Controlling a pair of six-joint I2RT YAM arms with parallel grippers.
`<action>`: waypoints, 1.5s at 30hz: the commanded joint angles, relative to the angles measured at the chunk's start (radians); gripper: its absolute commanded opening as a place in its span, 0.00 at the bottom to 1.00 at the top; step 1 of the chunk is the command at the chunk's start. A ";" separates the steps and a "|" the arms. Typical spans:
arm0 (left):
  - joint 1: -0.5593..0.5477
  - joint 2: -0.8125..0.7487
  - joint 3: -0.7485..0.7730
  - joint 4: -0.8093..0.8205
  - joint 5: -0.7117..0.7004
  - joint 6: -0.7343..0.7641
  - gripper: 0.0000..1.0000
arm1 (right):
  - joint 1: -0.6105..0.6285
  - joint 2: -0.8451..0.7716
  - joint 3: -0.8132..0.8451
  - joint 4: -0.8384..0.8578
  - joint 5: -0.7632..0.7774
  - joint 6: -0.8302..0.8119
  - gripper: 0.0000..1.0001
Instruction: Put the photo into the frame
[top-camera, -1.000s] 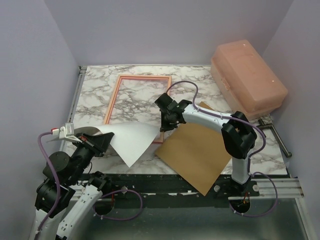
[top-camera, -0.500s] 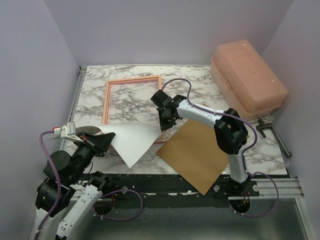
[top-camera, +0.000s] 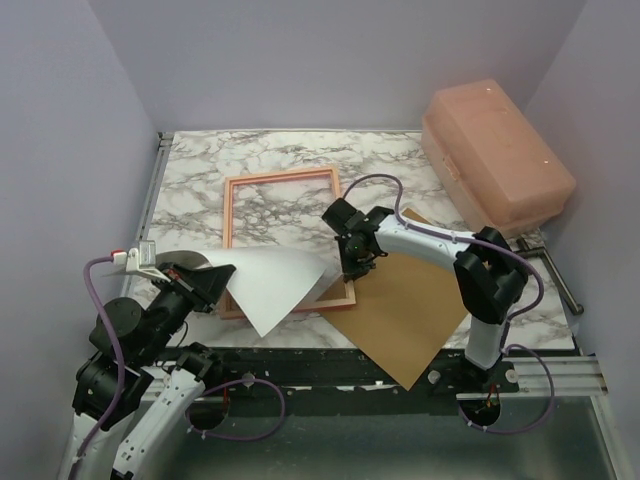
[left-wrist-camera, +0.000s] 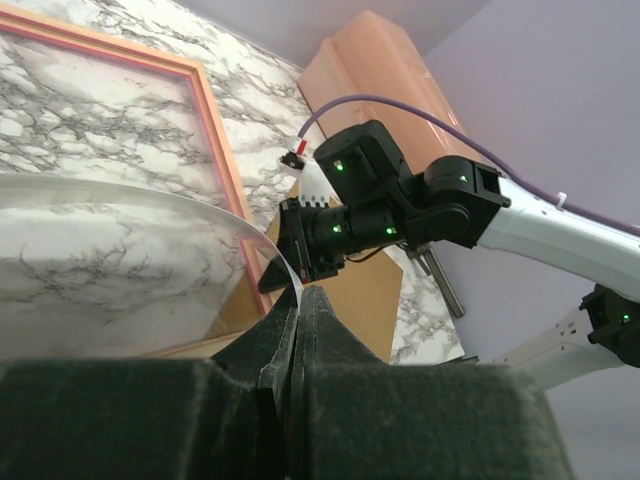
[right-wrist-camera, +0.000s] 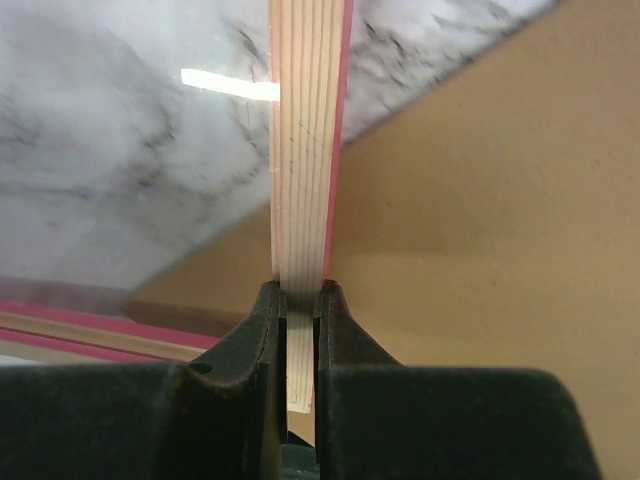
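Observation:
The photo shows its plain white back and curves up from my left gripper, which is shut on its left edge. In the left wrist view the sheet bends away from the closed jaws. The frame lies orange-tan side up on the marble table, its near-left part hidden under the photo. My right gripper is shut on the frame's right bar near the near corner. In the right wrist view that bar runs between the pads.
A brown backing board lies on the table right of the frame and reaches over the near edge. A pale orange plastic box stands at the back right. A metal clamp sits at the right edge.
The right gripper has dragged the frame toward the near right, so its near-left part now lies under the photo. The left gripper and photo have hardly moved.

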 joint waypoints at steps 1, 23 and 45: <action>0.000 0.021 -0.013 0.037 0.040 0.007 0.00 | -0.001 -0.104 -0.110 0.005 0.008 -0.027 0.00; 0.000 0.046 -0.035 0.060 0.084 0.012 0.00 | -0.003 -0.278 -0.334 0.016 0.069 -0.048 0.51; -0.001 0.332 0.029 0.266 0.278 0.015 0.00 | -0.233 -0.648 -0.369 0.033 -0.316 -0.041 1.00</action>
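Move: Pinched in the right fingers is the frame's right bar, with the frame's near right corner about 6 cm straight back. The brown board under that side has its middle some 12 cm to the right and 5 cm back, and the frame's middle lies 11 cm ahead, 16 cm left. The left hand holds the drooping photo high up; from it the frame's middle is roughly 22 cm ahead, 10 cm right and 28 cm below. Drawing the frame by its right bar, the right hand goes some 7 cm right and 5 cm back across the brown board, sinking slightly; there the fingers open wide, let go and rise about 9 cm, tilting some 20 degrees. The left hand keeps the photo pinched and eases about 4 cm right and 3 cm forward towards the frame, dipping slightly and turning a little clockwise. ##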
